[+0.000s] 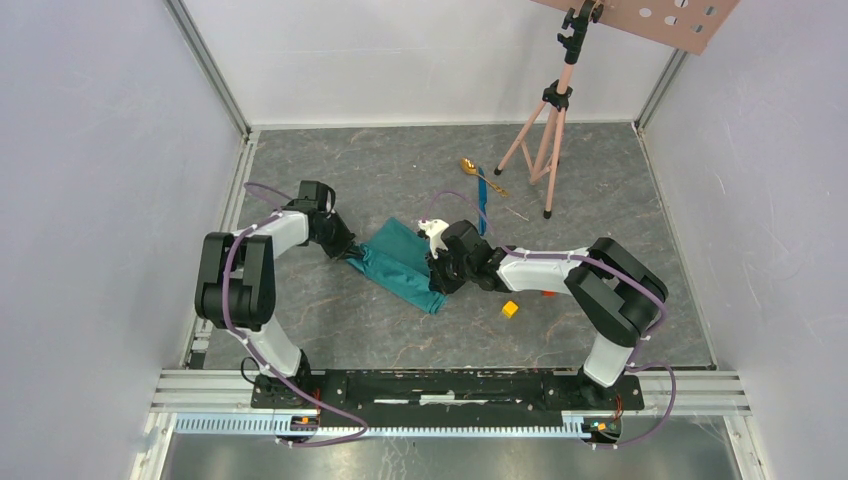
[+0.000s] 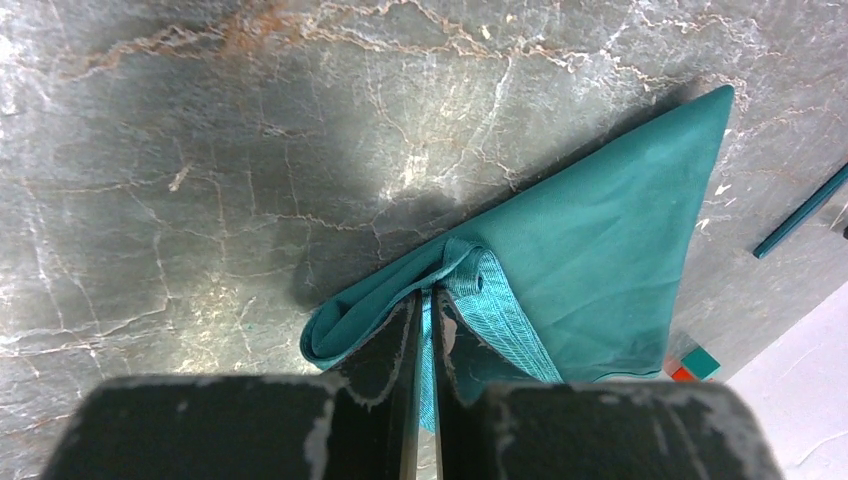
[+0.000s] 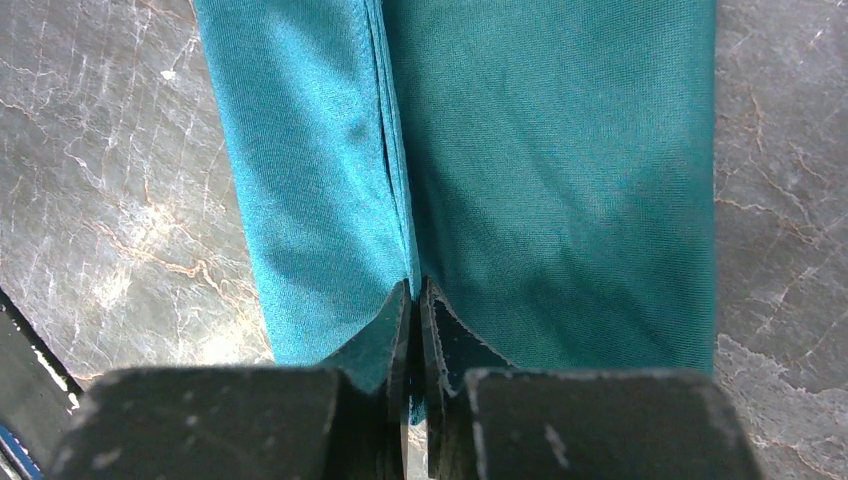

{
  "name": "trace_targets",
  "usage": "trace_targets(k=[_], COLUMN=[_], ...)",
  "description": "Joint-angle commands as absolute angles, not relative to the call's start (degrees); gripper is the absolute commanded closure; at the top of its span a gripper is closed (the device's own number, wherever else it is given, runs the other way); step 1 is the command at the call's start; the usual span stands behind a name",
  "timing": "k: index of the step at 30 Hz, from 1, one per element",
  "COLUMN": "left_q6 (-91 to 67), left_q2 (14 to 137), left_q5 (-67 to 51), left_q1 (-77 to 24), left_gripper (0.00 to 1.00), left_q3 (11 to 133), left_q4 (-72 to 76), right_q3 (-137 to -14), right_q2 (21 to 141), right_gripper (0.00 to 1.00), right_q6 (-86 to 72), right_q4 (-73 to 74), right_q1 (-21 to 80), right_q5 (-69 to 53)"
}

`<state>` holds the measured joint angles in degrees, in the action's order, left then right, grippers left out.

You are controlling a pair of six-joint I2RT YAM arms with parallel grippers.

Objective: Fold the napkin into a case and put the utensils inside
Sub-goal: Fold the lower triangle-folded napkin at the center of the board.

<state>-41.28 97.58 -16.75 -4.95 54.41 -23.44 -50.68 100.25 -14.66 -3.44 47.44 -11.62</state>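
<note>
The teal-green napkin [image 1: 400, 260] lies folded on the marble table between the two arms. My left gripper [image 1: 347, 254] is shut on the napkin's [image 2: 600, 230] left corner, a hemmed edge pinched between its fingers [image 2: 400, 340]. At the napkin's right end my right gripper [image 1: 437, 272] is shut on the napkin [image 3: 540, 170], with a fold of cloth between its fingers [image 3: 440, 330]. Behind the napkin lie the utensils: a gold spoon [image 1: 470, 166] and a blue knife-like stick [image 1: 482, 200]. A stretch of the blue stick [image 2: 800, 212] shows at the right edge of the left wrist view.
A pink tripod [image 1: 548, 130] stands at the back right, close to the spoon. A yellow cube [image 1: 510, 309] sits in front of the right forearm. A red and a teal cube [image 2: 692, 366] lie just beyond the napkin in the left wrist view. White walls enclose the table.
</note>
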Motion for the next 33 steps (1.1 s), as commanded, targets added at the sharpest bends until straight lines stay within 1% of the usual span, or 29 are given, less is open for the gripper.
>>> trace_targets(k=[1, 7, 9, 14, 16, 19, 22, 31, 33], left_q6=[-38.9, -38.5, -38.2, -37.8, -37.9, -37.8, -37.6, -38.9, -39.1], left_q2=[99.1, 99.4, 98.7, 96.6, 95.9, 94.9, 94.3, 96.5, 97.4], left_q5=[-15.9, -16.8, -17.6, -19.3, -19.8, -19.9, -19.8, -19.6, -18.5], left_q1=[-4.8, -4.8, -4.9, -4.9, -4.8, -4.8, -4.8, -4.8, -4.9], left_gripper=[0.87, 0.85, 0.83, 0.72, 0.68, 0.64, 0.64, 0.65, 0.66], left_q3=[56.5, 56.5, 56.5, 56.4, 56.1, 55.7, 55.6, 56.0, 56.2], left_q4=[-21.9, -21.4, -21.4, -21.7, -21.8, -21.9, -22.4, -20.2, -19.9], right_q3=[-52.0, -49.8, -50.7, -53.8, -54.5, -55.1, -54.5, -52.6, -52.4], right_q2=[98.8, 97.7, 97.9, 97.2, 97.2, 98.3, 98.7, 98.6, 98.5], right_gripper=[0.91, 0.9, 0.87, 0.77, 0.75, 0.67, 0.64, 0.67, 0.66], right_q6=[-13.5, -14.0, -13.5, -12.5, -12.4, -12.1, -12.1, -11.4, -11.0], right_q4=[-2.9, -3.7, -2.9, -0.9, -0.7, -0.4, -0.8, -0.7, -0.5], right_q1=[47.2, 47.2, 47.2, 47.2, 47.2, 47.2, 47.2, 47.2, 47.3], right_q5=[-10.6, -11.0, -10.5, -10.2, -10.1, -9.8, -9.8, -6.8, -6.7])
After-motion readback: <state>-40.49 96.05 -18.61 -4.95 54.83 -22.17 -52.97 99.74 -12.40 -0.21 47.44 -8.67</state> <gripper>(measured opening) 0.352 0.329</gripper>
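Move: The folded napkin's middle lies about 9 cm to the left hand's right and 3 cm back, a centimetre lower, with those fingers closed on the upper left end of its fold. From the right hand, closed on the other end, that middle is some 9 cm left and 5 cm ahead. The yellow block sits about 15 cm to the right hand's right and 4 cm back; the knife lies 9 cm right and 20 cm ahead of it. Both hands let go of the two ends of the napkin's fold: the left presses down about half a centimetre, spreads its fingers to roughly a third and rises some 2 cm from there, inching forward. The right opens about as far while easing roughly 1 cm forward and up, its fingertips left astride the fold. ##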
